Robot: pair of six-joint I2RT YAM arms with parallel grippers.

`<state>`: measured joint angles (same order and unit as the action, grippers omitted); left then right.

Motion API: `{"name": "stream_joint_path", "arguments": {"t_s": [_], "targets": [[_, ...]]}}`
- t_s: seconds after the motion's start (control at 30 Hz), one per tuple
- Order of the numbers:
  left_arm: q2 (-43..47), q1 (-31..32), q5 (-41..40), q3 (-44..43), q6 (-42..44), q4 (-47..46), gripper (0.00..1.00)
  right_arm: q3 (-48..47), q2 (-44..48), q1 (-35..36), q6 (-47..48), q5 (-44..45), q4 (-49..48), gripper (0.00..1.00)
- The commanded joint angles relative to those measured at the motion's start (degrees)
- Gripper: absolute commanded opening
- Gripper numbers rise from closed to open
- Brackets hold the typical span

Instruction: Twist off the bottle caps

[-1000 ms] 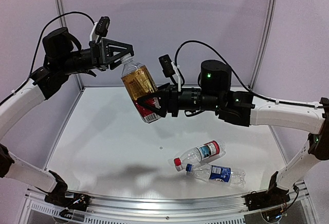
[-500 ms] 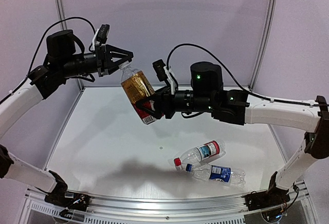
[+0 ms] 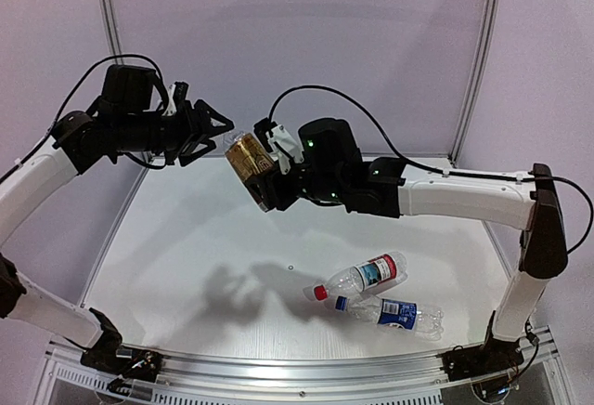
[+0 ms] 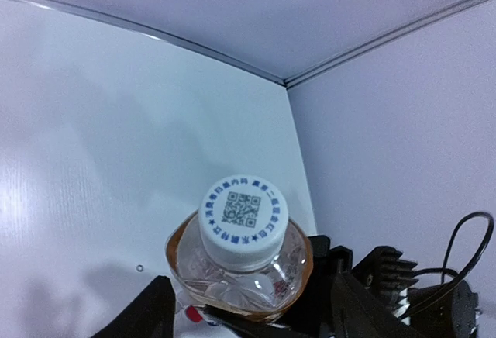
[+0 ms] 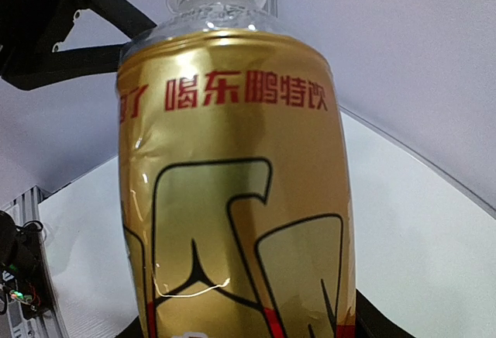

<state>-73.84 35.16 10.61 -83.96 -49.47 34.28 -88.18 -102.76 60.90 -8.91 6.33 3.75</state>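
Observation:
My right gripper (image 3: 275, 191) (image 5: 248, 330) is shut on the amber bottle (image 3: 251, 165) (image 5: 232, 191) with the gold-red label, holding it in the air, tilted toward the left arm. Its white cap (image 4: 243, 220) sits on the neck and faces the left wrist camera. My left gripper (image 3: 221, 137) (image 4: 252, 305) is open, with its fingers (image 4: 151, 311) standing either side of the cap and apart from it. On the table lie the red-white labelled bottle (image 3: 364, 277) with its red cap (image 3: 321, 292) and the blue labelled bottle (image 3: 397, 314) with its blue cap (image 3: 342, 303).
The white table (image 3: 186, 247) has a raised rim and purple walls behind it. The two lying bottles touch each other at the front right. The right arm (image 3: 464, 199) stretches across the back of the table.
The left gripper closed on the white cap half a second ago, then opened. The right arm tilted the amber bottle further.

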Motion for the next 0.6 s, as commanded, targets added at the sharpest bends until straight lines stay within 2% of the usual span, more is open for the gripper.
{"name": "stream_joint_path", "arguments": {"t_s": [0.0,0.07,0.23,0.43,0.57], "targets": [[1.67,0.31,-4.47,-1.81,0.76,1.94,0.77,0.74,0.45,-0.39,0.35,1.57,0.18,0.0],[3.28,-0.37,-5.2,-1.91,1.94,2.1,0.87,1.8,1.1,-0.41,-0.35,1.26,0.14,0.0],[8.64,-3.43,-2.37,2.06,7.87,0.55,0.92,4.07,3.61,-0.38,-1.13,-0.79,0.06,0.0],[17.15,-9.81,14.81,11.36,17.05,-13.39,0.91,8.68,8.49,-0.42,-2.39,-16.14,-5.71,0.0],[16.86,-11.87,25.69,11.98,16.51,-18.08,0.9,8.49,9.28,-0.4,-6.4,-24.32,-7.94,0.0]]}}
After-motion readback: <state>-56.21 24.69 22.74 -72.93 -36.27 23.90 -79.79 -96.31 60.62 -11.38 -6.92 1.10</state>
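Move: The white cap on the gold-labelled bottle lies just off the left hand's part-open fingertips, about 3 cm ahead, 3 cm to the right and nearly level. The right hand holds the bottle's lower body, the cap some 10 cm above it and 5 cm to its left. Down on the table, about 26 cm below the right hand, the red-capped bottle lies roughly 20 cm right and 5 cm back, the blue-capped one 25 cm right and 16 cm back. Left and up, about 6 cm each way, and then back some 4 cm, the left hand draws away from the white cap, spreading its already parted fingers wide and tilting their tips up some 20 degrees. The right hand keeps its grip on the bottle, dips a couple of centimetres, then comes back about 5 cm while rising again, turning slightly counter-clockwise. ##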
